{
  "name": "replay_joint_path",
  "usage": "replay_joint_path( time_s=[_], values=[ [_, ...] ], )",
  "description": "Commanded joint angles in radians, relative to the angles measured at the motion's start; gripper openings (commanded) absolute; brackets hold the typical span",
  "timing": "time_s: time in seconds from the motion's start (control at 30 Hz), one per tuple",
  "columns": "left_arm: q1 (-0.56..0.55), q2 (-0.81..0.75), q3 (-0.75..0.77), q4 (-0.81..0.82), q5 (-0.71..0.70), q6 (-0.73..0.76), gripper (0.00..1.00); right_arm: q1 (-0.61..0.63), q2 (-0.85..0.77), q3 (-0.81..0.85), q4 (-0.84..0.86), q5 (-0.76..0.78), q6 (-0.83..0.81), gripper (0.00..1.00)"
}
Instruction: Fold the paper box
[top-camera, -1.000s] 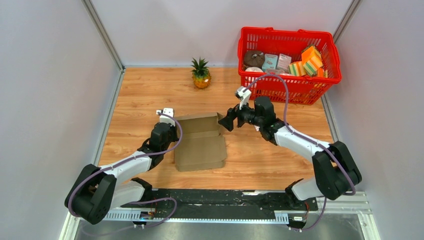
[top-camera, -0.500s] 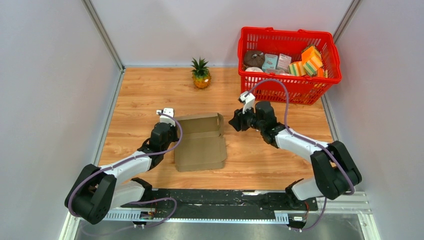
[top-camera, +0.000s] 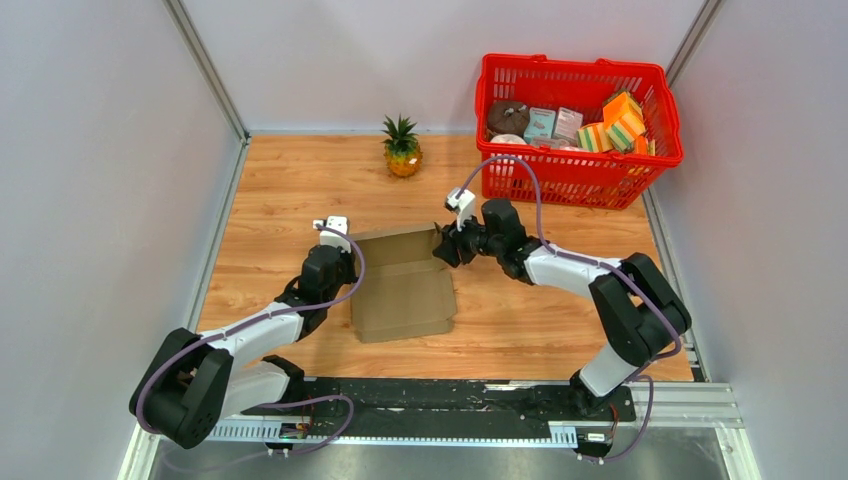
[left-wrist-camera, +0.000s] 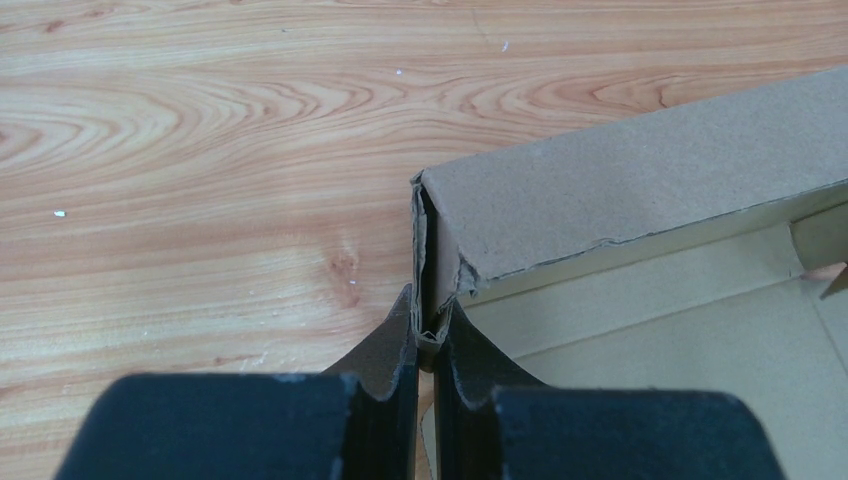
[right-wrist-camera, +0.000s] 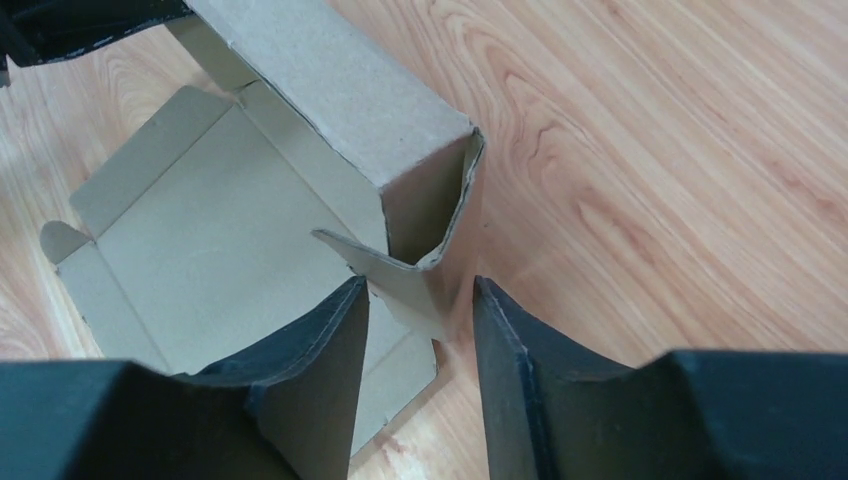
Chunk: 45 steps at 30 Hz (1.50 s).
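The paper box (top-camera: 400, 290) lies flat on the wooden table, its far wall folded up into a hollow strip. My left gripper (top-camera: 349, 262) is at the box's left far corner. In the left wrist view that gripper (left-wrist-camera: 428, 322) is shut on the doubled cardboard edge of the box (left-wrist-camera: 640, 180). My right gripper (top-camera: 441, 247) is at the right far corner. In the right wrist view it (right-wrist-camera: 420, 287) is open, its jaws either side of the small end flap of the box (right-wrist-camera: 230, 240), with a gap on the right finger's side.
A red basket (top-camera: 645, 70) holding several small packages stands at the back right. A small pineapple (top-camera: 402, 147) stands at the back centre. Grey walls close in the table on the left, right and far sides.
The right gripper pulled back to the right, then moved left to the box's right far corner with its jaws narrower than before. The left gripper and the box stayed in place.
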Motion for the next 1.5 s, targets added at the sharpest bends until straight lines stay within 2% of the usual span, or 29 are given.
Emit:
replay_joint_path(
  time_s=[0.0, 0.2, 0.33, 0.4, 0.5, 0.67, 0.77, 0.87, 0.9, 0.97, 1.0, 1.1, 1.23, 1.3, 1.4, 1.47],
  values=[
    [-0.005, 0.008, 0.017, 0.010, 0.028, -0.007, 0.00, 0.018, 0.030, 0.073, 0.023, 0.006, -0.033, 0.43],
    [-0.004, 0.004, 0.017, 0.007, 0.027, -0.007, 0.00, 0.034, 0.028, 0.076, 0.046, 0.063, 0.008, 0.28],
    [-0.004, 0.013, 0.019, 0.013, 0.031, -0.012, 0.00, 0.050, 0.024, 0.067, 0.083, 0.115, 0.025, 0.21],
    [-0.002, 0.013, 0.017, 0.015, 0.033, -0.013, 0.00, 0.069, 0.030, 0.058, 0.115, 0.213, 0.025, 0.26],
    [-0.004, 0.008, 0.016, 0.011, 0.034, -0.013, 0.00, 0.086, 0.037, 0.052, 0.157, 0.298, 0.065, 0.28],
    [-0.004, 0.005, 0.016, 0.013, 0.034, -0.013, 0.00, 0.147, 0.057, 0.076, 0.164, 0.417, 0.040, 0.29],
    [-0.004, 0.007, 0.014, 0.015, 0.036, -0.021, 0.00, 0.204, 0.097, 0.120, 0.151, 0.564, 0.036, 0.24],
    [-0.004, 0.000, 0.013, 0.016, 0.038, -0.027, 0.00, 0.289, 0.154, 0.160, 0.134, 0.728, 0.043, 0.04],
    [-0.004, -0.003, 0.011, 0.018, 0.033, -0.032, 0.00, 0.313, 0.168, 0.171, 0.129, 0.847, 0.057, 0.00],
    [-0.004, -0.012, 0.008, 0.021, 0.030, -0.038, 0.00, 0.389, 0.220, 0.199, 0.141, 0.992, 0.074, 0.00],
    [-0.004, -0.015, 0.010, 0.021, 0.025, -0.041, 0.00, 0.415, 0.244, 0.213, 0.143, 1.158, 0.112, 0.00],
    [-0.004, -0.021, 0.005, 0.021, 0.025, -0.047, 0.00, 0.484, 0.335, 0.280, 0.109, 1.406, 0.190, 0.00],
    [-0.004, -0.029, 0.002, 0.013, 0.021, -0.053, 0.00, 0.506, 0.381, 0.319, 0.054, 1.578, 0.269, 0.00],
    [-0.004, -0.039, -0.001, 0.005, 0.012, -0.053, 0.00, 0.504, 0.372, 0.325, 0.008, 1.632, 0.296, 0.00],
    [-0.004, -0.046, -0.004, 0.008, 0.008, -0.052, 0.00, 0.501, 0.379, 0.325, 0.057, 1.646, 0.214, 0.00],
    [-0.004, -0.047, -0.003, 0.002, 0.005, -0.050, 0.00, 0.488, 0.367, 0.267, 0.135, 1.524, 0.083, 0.00]
  ],
)
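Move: The box's far-right corner stands about 3 cm ahead and 2 cm to the left of the half-open right fingers, level with them, its loose tab some 1 cm ahead and 1 cm left. The box floor lies about 10 cm back, 7 cm left and 5 cm below; the pineapple is 18 cm ahead, 8 cm left and slightly lower. From the left hand, already pinching the far-left corner, the far-right corner is roughly 16 cm right and 4 cm ahead. The right hand works forward and left into the far-right corner, about 4 cm each way at its farthest, narrowing its fingers and then shutting them on the folded corner while the wrist swings clockwise by over 50 degrees and the fingertips tip farther down; it then eases back some 1.5 cm both ways with the corner pinched. The left hand keeps its pinch on the far-left corner, shifting about 1.5 cm left late on and starting to come back. ##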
